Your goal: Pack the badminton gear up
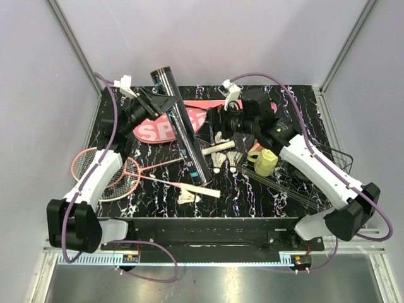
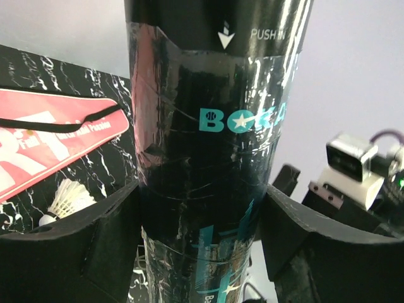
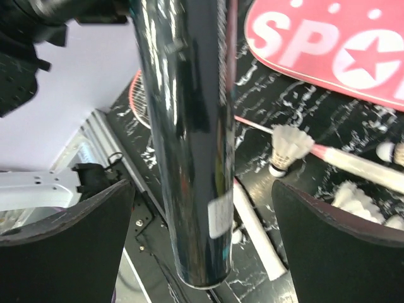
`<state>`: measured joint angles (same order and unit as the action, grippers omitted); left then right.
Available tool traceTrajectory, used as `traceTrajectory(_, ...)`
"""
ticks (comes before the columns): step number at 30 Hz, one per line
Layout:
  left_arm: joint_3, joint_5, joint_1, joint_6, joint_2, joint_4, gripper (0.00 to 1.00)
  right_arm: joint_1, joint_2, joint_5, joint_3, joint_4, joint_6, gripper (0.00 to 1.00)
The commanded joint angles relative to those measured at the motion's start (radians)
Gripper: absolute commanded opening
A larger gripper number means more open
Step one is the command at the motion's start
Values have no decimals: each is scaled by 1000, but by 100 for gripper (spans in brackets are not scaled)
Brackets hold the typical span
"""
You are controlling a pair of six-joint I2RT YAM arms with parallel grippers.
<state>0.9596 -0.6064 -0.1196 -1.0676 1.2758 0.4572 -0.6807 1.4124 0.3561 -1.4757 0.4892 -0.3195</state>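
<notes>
A long black tube [image 1: 184, 129] stands tilted over the middle of the table, upper end toward the back. My left gripper [image 1: 158, 104] is shut on its upper part; in the left wrist view both fingers [image 2: 82, 233] press against the tube [image 2: 214, 126]. My right gripper [image 1: 218, 121] is open just right of the tube; in the right wrist view the tube [image 3: 189, 126] hangs between its fingers [image 3: 328, 246] with gaps on both sides. The pink SPORT cover [image 1: 158, 131] lies behind the tube. Two pink-red racquets [image 1: 101, 167] lie at the left. Shuttlecocks [image 1: 218, 164] lie mid-table.
A yellow-green cup [image 1: 265, 163] stands right of the shuttlecocks. A black wire basket [image 1: 319, 173] lies under the right arm. One white racquet handle [image 1: 202, 189] reaches past the tube's lower end, with a shuttlecock [image 1: 187, 197] beside it.
</notes>
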Motion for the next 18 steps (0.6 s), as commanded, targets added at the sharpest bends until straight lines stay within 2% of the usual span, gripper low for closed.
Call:
traceTrajectory(1, 2, -10, -58, 147, -50, -37, 56, -16, 20, 141, 55, -271, -96, 100)
traceTrajectory(4, -25, -6, -83, 149, -65, -28, 55, -39, 57, 127, 63, -377, -99, 100)
traceTrajectory(14, -79, -1, -86, 127, -121, -12, 55, -155, 118, -97, 94, -429, 10, 99)
traceTrajectory(18, -94, -7, -84, 100, -118, 12, 54, -174, 135, -172, 101, -400, 19, 100)
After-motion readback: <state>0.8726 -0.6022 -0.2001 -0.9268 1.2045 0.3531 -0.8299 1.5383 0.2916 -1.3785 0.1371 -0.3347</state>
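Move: Some 8 cm to the right hand's left and 4 cm farther out, about level with it, is the middle of the slanting shuttlecock tube, already gripped in its upper part by the left hand; from the left hand that middle lies about 6 cm back, 4 cm right and 4 cm lower. Roughly 30 cm below the right hand are the lower racket's handle, 7 cm back and 3 cm left, and the sports bag, 24 cm ahead and 1 cm left. Reaching left about 8 cm with its fingers wide open, the right hand rises slightly, then sinks some 3 cm below where it began, bringing its fingers around the tube below the left gripper. Keeping its grip, the left hand brings the tube towards it: first back and right, then about 4 cm down. ##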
